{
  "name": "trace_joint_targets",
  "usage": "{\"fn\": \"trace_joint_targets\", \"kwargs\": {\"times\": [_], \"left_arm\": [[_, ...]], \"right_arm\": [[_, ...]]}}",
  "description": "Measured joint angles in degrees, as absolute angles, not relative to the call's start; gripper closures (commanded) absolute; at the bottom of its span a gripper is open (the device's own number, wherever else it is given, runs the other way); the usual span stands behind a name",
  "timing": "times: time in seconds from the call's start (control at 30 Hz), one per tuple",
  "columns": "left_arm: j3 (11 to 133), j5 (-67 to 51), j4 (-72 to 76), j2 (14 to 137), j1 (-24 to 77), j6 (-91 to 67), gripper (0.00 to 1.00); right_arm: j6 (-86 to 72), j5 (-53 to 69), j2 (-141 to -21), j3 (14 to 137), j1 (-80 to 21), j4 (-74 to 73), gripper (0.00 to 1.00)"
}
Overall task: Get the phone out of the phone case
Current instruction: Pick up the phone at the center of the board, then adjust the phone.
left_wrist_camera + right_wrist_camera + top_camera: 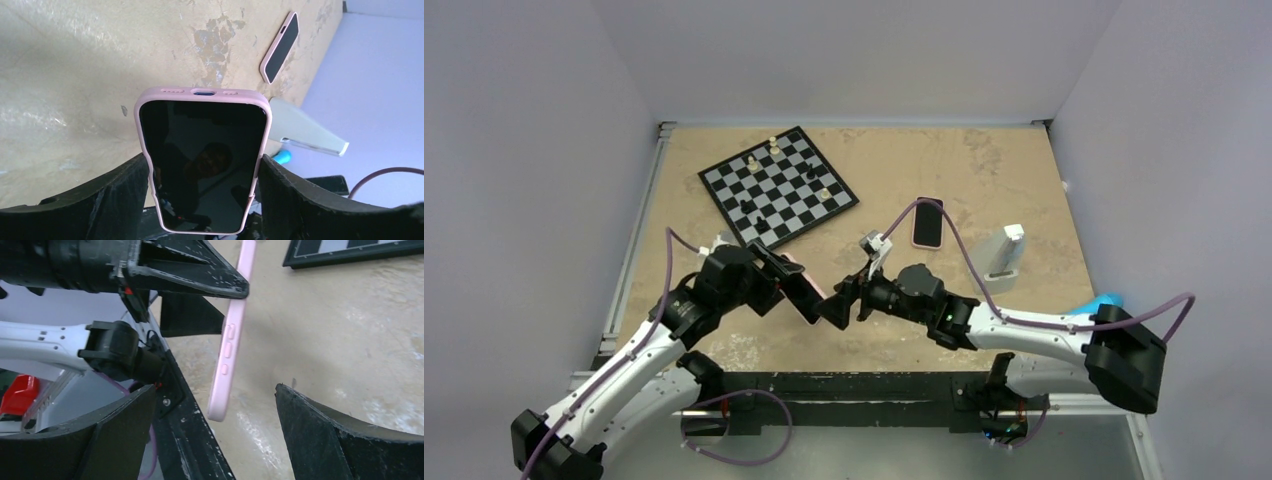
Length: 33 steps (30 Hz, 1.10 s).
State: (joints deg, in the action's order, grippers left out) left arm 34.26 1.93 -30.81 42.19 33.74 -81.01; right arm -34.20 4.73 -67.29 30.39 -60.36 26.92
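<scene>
A phone with a dark screen [202, 155] sits inside a pink phone case [202, 92]. My left gripper [203, 165] is shut on the case's two long sides and holds it above the table near the front edge [799, 292]. In the right wrist view the case [227, 360] shows edge-on with its side buttons, one left finger [200, 275] pressing it from above. My right gripper [214, 390] is open, its fingers standing on either side of the case's free end without touching it. From above, the right gripper [839, 305] faces the left gripper [774, 275].
A chessboard [777, 185] with a few pieces lies at the back left. A second pink-cased phone [927, 222] lies flat mid-table. A white stand [1004, 253] stands to its right, and a blue object [1104, 300] sits by the right wall.
</scene>
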Motion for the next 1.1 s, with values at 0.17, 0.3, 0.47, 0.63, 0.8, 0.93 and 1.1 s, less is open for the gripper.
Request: {"fn": "trace_joint_targets", "kwargs": {"times": [0.17,0.3,0.47,0.63,0.8,0.93,1.1], "left_arm": [[32.32,1.56,-30.89,39.09,33.67,-87.88,1.00],[30.94,1.39,-30.57,37.08,33.56,-92.97,1.00],[29.30,1.37,-30.35,34.83,33.50,-98.65,1.00],[26.59,1.43,-28.47,33.71,33.50,-104.07,1.00],[24.32,2.20,-27.20,33.74,33.50,-107.26,1.00],[23.66,3.07,-26.57,33.61,33.50,-108.92,1.00],[23.42,4.54,-26.15,33.19,33.32,-109.58,0.69]], "right_arm": [[-35.38,1.26,-69.58,30.37,-63.42,33.76,0.19],[-35.57,-2.26,-72.75,30.37,-65.34,37.12,0.30],[-36.23,-5.93,-76.07,30.35,-66.87,39.94,0.51],[-37.26,-8.05,-77.52,30.26,-67.11,43.07,0.73],[-38.52,-8.69,-80.68,29.89,-67.05,45.98,0.65],[-39.46,-8.40,-83.29,30.11,-67.11,46.74,0.79],[-38.50,-9.80,-85.27,32.27,-66.78,43.94,1.00]]}}
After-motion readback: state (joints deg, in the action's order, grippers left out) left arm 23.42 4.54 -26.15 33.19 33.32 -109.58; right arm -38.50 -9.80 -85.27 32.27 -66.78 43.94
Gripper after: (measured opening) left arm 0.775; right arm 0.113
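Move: The left hand already grips the cased phone by its long sides, the phone's middle about 1 cm back, 1 cm right and 1 cm below the hand. From the open right hand, the cased phone's middle lies roughly 8 cm left, 3 cm ahead and 3 cm lower. Also from the right hand, the other phone lies some 22 cm ahead and 20 cm right, the chessboard about 30 cm ahead and 14 cm left, both around 17 cm below. Right hand reaches left and down some 6 cm, pinching the phone's free end; left hand turns it 30 degrees. ##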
